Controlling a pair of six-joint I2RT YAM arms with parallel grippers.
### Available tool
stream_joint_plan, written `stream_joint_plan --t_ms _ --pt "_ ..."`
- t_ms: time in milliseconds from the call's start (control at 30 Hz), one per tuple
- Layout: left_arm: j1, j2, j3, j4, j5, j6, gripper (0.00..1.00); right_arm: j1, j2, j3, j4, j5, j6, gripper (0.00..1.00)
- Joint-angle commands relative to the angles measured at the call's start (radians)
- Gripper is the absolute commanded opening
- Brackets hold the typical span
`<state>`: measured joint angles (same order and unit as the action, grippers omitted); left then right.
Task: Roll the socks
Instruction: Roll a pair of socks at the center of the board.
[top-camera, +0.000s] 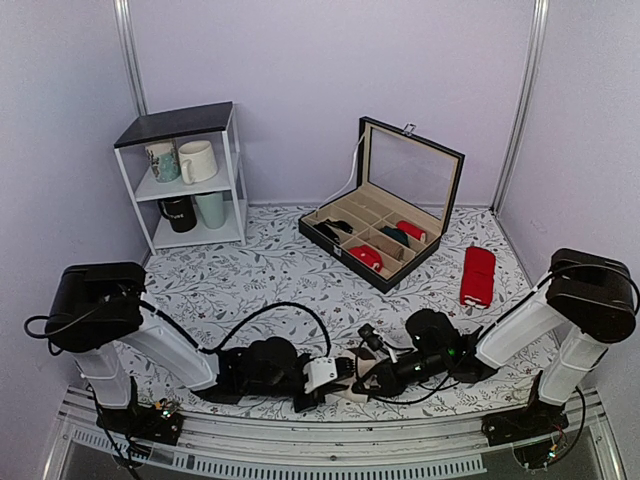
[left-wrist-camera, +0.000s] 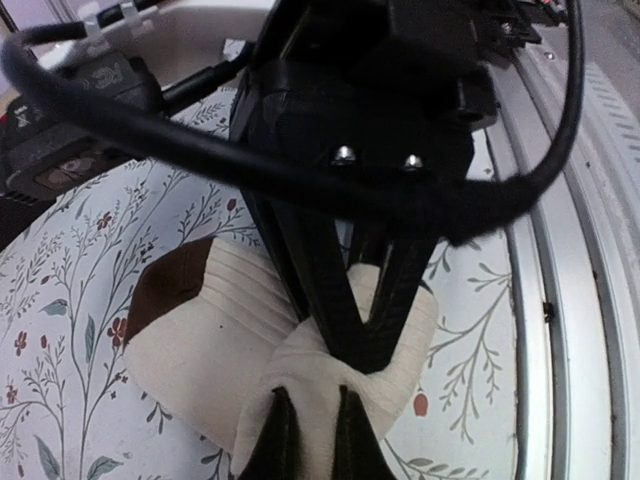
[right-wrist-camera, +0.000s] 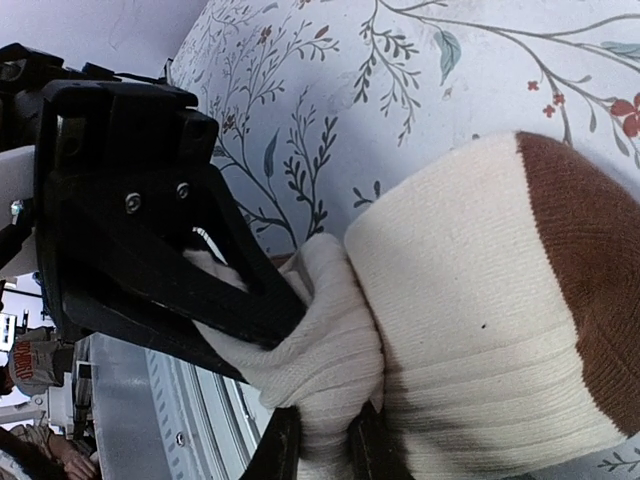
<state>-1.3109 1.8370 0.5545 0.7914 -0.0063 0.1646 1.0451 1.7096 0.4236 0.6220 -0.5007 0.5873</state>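
The socks (left-wrist-camera: 200, 340) are bunched into a cream bundle with a dark brown patch, lying on the flowered cloth close to the near rail. My left gripper (left-wrist-camera: 312, 440) is shut on a fold of the cream ribbed cuff. My right gripper (right-wrist-camera: 325, 450) is shut on the same cuff fold from the opposite side, beside the socks' rolled body (right-wrist-camera: 480, 300). In the top view the left gripper (top-camera: 338, 376) and the right gripper (top-camera: 374, 378) meet tip to tip over the socks (top-camera: 352, 394), which are mostly hidden there.
A white shelf (top-camera: 190, 180) with mugs stands at the back left. An open black box (top-camera: 385, 235) with compartments holding small red and dark bundles is at the back centre. A red folded pair (top-camera: 477, 275) lies to the right. The metal rail (top-camera: 320, 440) runs along the near edge.
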Motion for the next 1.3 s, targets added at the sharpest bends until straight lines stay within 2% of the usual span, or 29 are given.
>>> stream_joint_plan --t_ms 0,33,100,167,400,467,633,967,1100,1267 --pt "0.005 0.058 0.120 -0.283 0.021 -0.068 0.00 0.026 0.054 -0.042 -0.278 0.041 -0.021 0.12" --pt "0.010 0.059 0.140 -0.328 0.029 -0.088 0.00 0.027 0.037 -0.042 -0.282 0.053 -0.032 0.14" --pt "0.021 0.059 0.168 -0.407 0.058 -0.129 0.00 0.026 -0.006 -0.040 -0.303 0.105 -0.059 0.27" --pt "0.037 0.056 0.180 -0.475 0.104 -0.175 0.00 0.027 -0.069 -0.040 -0.325 0.170 -0.094 0.37" --pt "0.085 0.070 0.140 -0.517 0.246 -0.301 0.00 0.068 -0.318 -0.088 -0.310 0.421 -0.240 0.47" --pt "0.093 0.078 0.133 -0.516 0.269 -0.317 0.00 0.107 -0.399 -0.137 -0.245 0.497 -0.289 0.49" --pt "0.109 0.091 0.135 -0.528 0.291 -0.331 0.00 0.203 -0.527 -0.260 -0.067 0.567 -0.408 0.53" --pt "0.122 0.098 0.130 -0.530 0.311 -0.340 0.00 0.347 -0.389 -0.219 0.042 0.724 -0.574 0.55" --pt "0.124 0.101 0.130 -0.527 0.321 -0.344 0.00 0.364 -0.292 -0.168 0.043 0.727 -0.663 0.55" --pt "0.127 0.098 0.124 -0.522 0.324 -0.344 0.00 0.412 -0.202 -0.111 0.050 0.818 -0.713 0.55"
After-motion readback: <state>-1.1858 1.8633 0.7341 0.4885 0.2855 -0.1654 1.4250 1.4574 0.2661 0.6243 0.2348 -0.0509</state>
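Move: The sock roll is pinched from both sides: its middle lies about 2 cm to the right of the left hand, 1 cm back and 1 cm down, and about 2 cm to the right hand's left and 1 cm ahead. The unrolled flap with the brown patch lies 5 cm ahead and 3 cm right of the left hand, slightly below. The table's metal rail runs some 9 cm straight behind that hand. The sock roll stays pinched in the left fingers, which carry it a little right and forward while that wrist rolls its top forward, some 25 degrees, towards the flap. The right fingers open to about half and let go, drawing off right and up roughly 5 cm; then that hand swings slightly back and returns left and down to the roll's right end, its wrist rolling top-backward all the while, still open. ##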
